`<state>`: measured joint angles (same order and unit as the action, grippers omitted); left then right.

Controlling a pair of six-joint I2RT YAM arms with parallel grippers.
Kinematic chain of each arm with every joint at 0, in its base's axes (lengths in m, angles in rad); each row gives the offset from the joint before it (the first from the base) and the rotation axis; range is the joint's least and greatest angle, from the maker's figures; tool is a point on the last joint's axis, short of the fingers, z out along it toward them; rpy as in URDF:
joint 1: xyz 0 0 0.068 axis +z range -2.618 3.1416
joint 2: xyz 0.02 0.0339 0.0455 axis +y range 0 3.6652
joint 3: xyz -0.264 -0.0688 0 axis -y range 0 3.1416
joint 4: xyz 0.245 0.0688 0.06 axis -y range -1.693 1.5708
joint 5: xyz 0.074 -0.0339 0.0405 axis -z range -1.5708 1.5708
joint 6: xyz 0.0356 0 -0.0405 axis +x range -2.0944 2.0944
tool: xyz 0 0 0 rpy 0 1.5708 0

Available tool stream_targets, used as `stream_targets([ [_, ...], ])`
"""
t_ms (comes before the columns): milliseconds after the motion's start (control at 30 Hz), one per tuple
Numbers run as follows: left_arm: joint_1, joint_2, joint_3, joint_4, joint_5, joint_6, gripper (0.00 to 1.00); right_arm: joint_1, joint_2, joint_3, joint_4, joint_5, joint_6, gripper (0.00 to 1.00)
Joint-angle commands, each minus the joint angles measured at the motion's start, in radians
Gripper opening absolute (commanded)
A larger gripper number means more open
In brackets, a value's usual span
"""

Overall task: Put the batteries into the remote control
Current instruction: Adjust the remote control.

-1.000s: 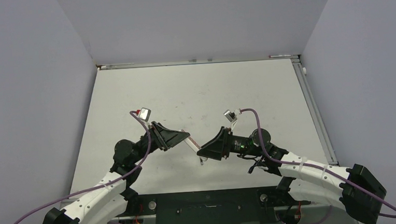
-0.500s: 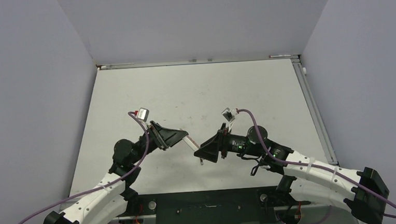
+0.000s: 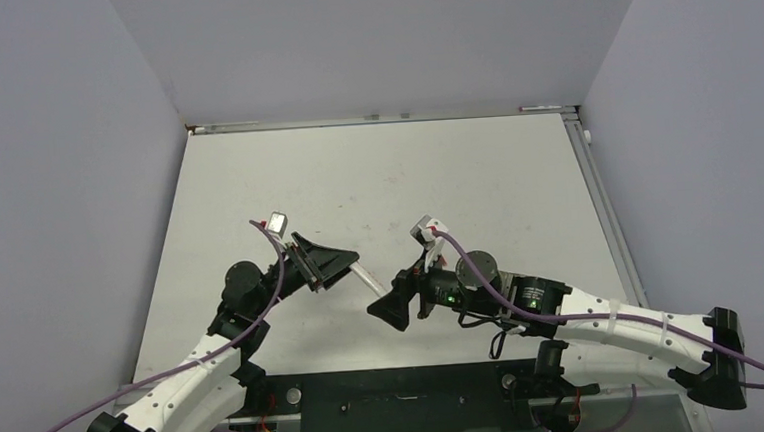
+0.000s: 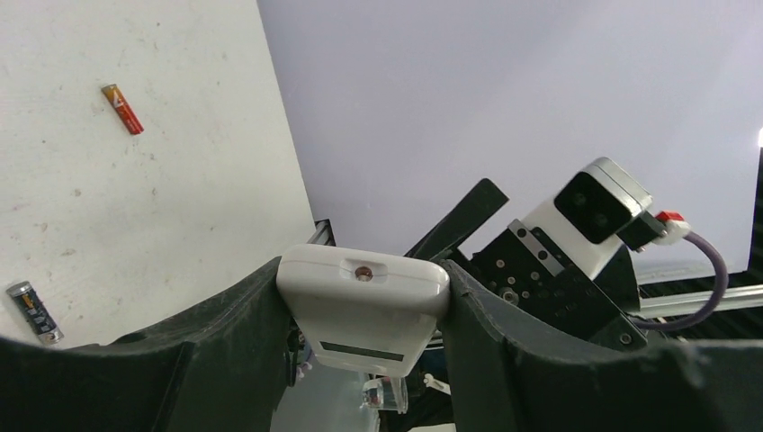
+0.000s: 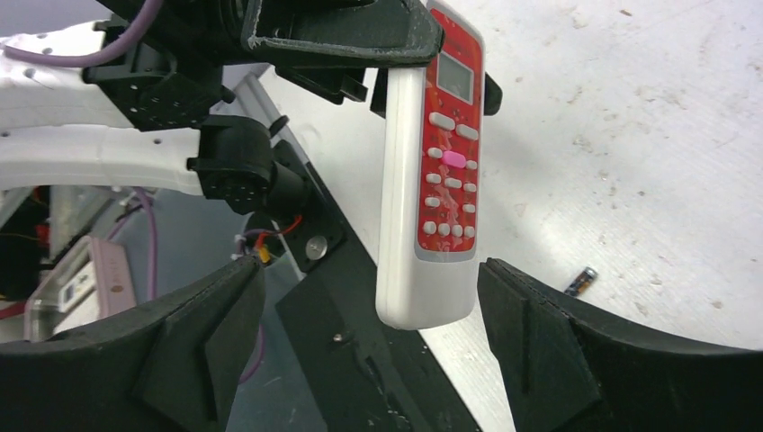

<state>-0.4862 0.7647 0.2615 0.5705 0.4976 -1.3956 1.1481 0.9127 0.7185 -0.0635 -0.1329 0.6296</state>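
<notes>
My left gripper (image 3: pixel 347 265) (image 4: pixel 363 281) is shut on the top end of the white remote control (image 3: pixel 364 274) (image 4: pixel 363 310) and holds it above the table. In the right wrist view the remote control (image 5: pixel 432 171) hangs with its red button panel facing the camera. My right gripper (image 3: pixel 383 296) (image 5: pixel 371 274) stands open, its fingers on either side of the remote's lower end and apart from it. Batteries lie on the table: an orange-red one (image 4: pixel 121 108) and a dark one (image 5: pixel 580 281) beyond the right finger.
The white table (image 3: pixel 406 174) is enclosed by grey walls on three sides. A black base plate (image 3: pixel 399 400) runs along the near edge under both arms. Purple cables loop off both wrists.
My right gripper has opened, let go of the remote's lower end and drawn back a little toward the near edge. The left gripper still holds the remote in much the same place.
</notes>
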Motion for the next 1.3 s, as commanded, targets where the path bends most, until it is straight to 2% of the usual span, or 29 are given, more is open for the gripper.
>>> stream_targets([
  [0, 0.015, -0.006, -0.002, -0.025, 0.003, -0.033, 0.0, 0.051, 0.027, 0.087, -0.118, 0.165, -0.104, 0.87],
  [133, 0.019, -0.005, -0.005, -0.041, 0.019, -0.059, 0.0, 0.096, 0.083, 0.152, -0.208, 0.273, -0.147, 0.84],
  [267, 0.021, -0.021, -0.004, -0.127, 0.01, -0.069, 0.0, 0.148, 0.152, 0.212, -0.249, 0.351, -0.185, 0.82],
  [467, 0.034, -0.028, -0.018, -0.178, 0.015, -0.092, 0.0, 0.228, 0.284, 0.314, -0.336, 0.502, -0.217, 0.7],
  [700, 0.057, -0.036, -0.022, -0.196, 0.039, -0.093, 0.0, 0.278, 0.371, 0.373, -0.43, 0.635, -0.208, 0.61],
  [833, 0.064, -0.042, -0.019, -0.208, 0.051, -0.087, 0.0, 0.28, 0.376, 0.366, -0.43, 0.642, -0.203, 0.48],
  [1067, 0.066, -0.048, -0.019, -0.221, 0.066, -0.079, 0.0, 0.279, 0.377, 0.352, -0.401, 0.622, -0.202, 0.32],
  [1200, 0.066, -0.049, -0.03, -0.192, 0.08, -0.094, 0.0, 0.28, 0.391, 0.363, -0.398, 0.607, -0.202, 0.13],
  [1267, 0.065, -0.05, -0.033, -0.185, 0.085, -0.098, 0.0, 0.28, 0.395, 0.366, -0.398, 0.6, -0.201, 0.08],
])
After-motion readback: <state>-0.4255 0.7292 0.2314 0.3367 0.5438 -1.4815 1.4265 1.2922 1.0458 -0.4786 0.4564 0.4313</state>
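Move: The remote's keypad end lies between the right hand's open fingers; the remote's middle is about 5 cm ahead of that hand and 2 cm to its left, level with it. The black battery lies on the table some 6 cm ahead, 1 cm right, and the red one roughly 17 cm ahead, 13 cm right, both about 21 cm below. The left hand already grips the display end, the remote's middle some 4 cm back and 3 cm right of it, level. Downward about 6 cm and a little forward goes the right hand, swinging some 40 degrees so its fingers slant down and forward as well as left, while they close from wide open and pinch the remote's keypad end across its front and back faces. The left hand keeps its grip on the other end, sinking about 5 cm and tipping its fingers down. ##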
